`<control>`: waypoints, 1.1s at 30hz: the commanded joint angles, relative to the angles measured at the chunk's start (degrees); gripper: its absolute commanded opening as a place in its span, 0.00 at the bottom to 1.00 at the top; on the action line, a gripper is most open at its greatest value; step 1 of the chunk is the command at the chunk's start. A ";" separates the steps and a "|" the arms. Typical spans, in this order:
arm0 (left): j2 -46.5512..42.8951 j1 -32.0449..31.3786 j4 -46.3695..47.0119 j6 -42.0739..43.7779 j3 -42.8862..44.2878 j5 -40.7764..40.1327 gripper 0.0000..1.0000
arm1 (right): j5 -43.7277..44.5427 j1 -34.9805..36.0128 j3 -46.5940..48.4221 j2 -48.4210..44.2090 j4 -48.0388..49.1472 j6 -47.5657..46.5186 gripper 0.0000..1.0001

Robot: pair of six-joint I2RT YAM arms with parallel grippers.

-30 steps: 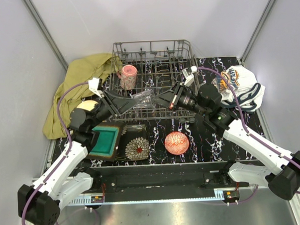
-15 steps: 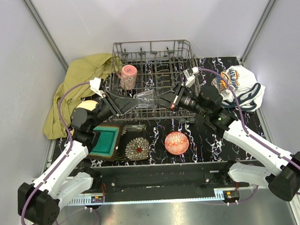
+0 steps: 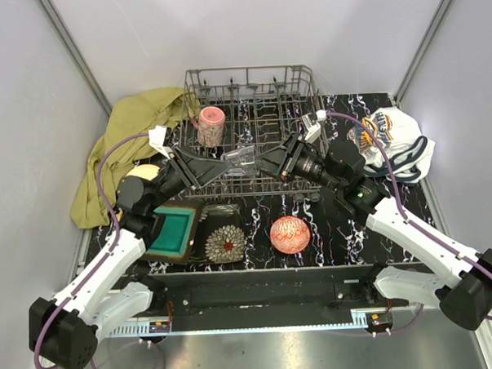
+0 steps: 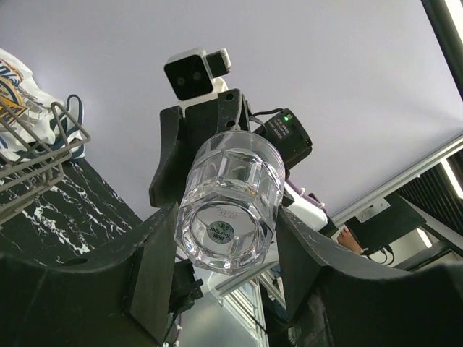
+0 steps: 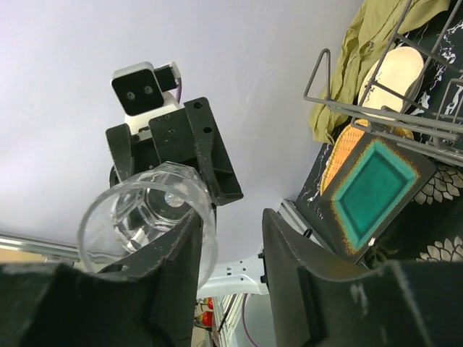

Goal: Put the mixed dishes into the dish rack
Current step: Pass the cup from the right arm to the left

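The clear glass [image 3: 243, 158] hangs in the air over the front edge of the dish rack [image 3: 250, 86], lying sideways. My left gripper [image 3: 229, 162] is shut on its base end, which fills the left wrist view [image 4: 230, 210] between the fingers [image 4: 226, 220]. My right gripper [image 3: 265, 161] is open at the glass's mouth. In the right wrist view the rim [image 5: 145, 217] sits against its left finger and the gap [image 5: 231, 224] is empty. A pink cup [image 3: 212, 125] stands in the rack. The teal plate [image 3: 176, 228], dark floral plate [image 3: 225, 243], red bowl [image 3: 290, 234] and cream plate [image 3: 145, 172] lie on the table.
The olive cloth [image 3: 125, 132] lies left of the rack and the white printed cloth [image 3: 391, 137] right of it. An orange plate [image 5: 347, 141] peeks out under the teal plate. The rack's wire rim [image 5: 383, 119] is just below both grippers.
My left gripper has carried the glass a little to the right. The right gripper has opened, and its finger now meets the glass's rim.
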 commanded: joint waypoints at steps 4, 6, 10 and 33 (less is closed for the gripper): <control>0.14 -0.32 4.79 -0.47 4.10 0.45 0.00 | 0.43 -0.53 -0.49 -1.21 2.29 -0.51 0.54; 0.31 -0.32 3.23 0.41 4.63 0.54 0.00 | 0.69 -0.88 -0.84 -1.56 2.20 -0.60 0.56; 0.40 -0.32 -0.21 3.92 5.77 0.45 0.00 | 1.05 -1.76 -1.45 -3.58 1.94 -1.04 0.63; 8.13 7.50 -30.05 27.86 24.46 -0.06 0.00 | 0.34 -14.94 -8.83 -17.99 -8.34 -1.92 0.65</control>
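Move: The glass cup bridges the two grippers. Its middle lies some 4 cm to the right of the left hand, which holds the base end, and about 4 cm to the left of the right hand at the rim. From the left hand, the pink mug in the rack stands roughly 28 cm ahead, 6 cm to the left and 25 cm lower; the red bowl is about 2 cm back, 17 cm to the right and 36 cm down. The left gripper keeps its grip on the cup's base while the right hand's already loosened fingers spread wider at the rim, then withdraw rightward about 10 cm, arcing up and dipping again as the hand turns clockwise some 15 degrees. The left hand bobs up and down a centimetre or so, then carries the cup forward about 5 cm over the rack, rolling its left side up slightly. ##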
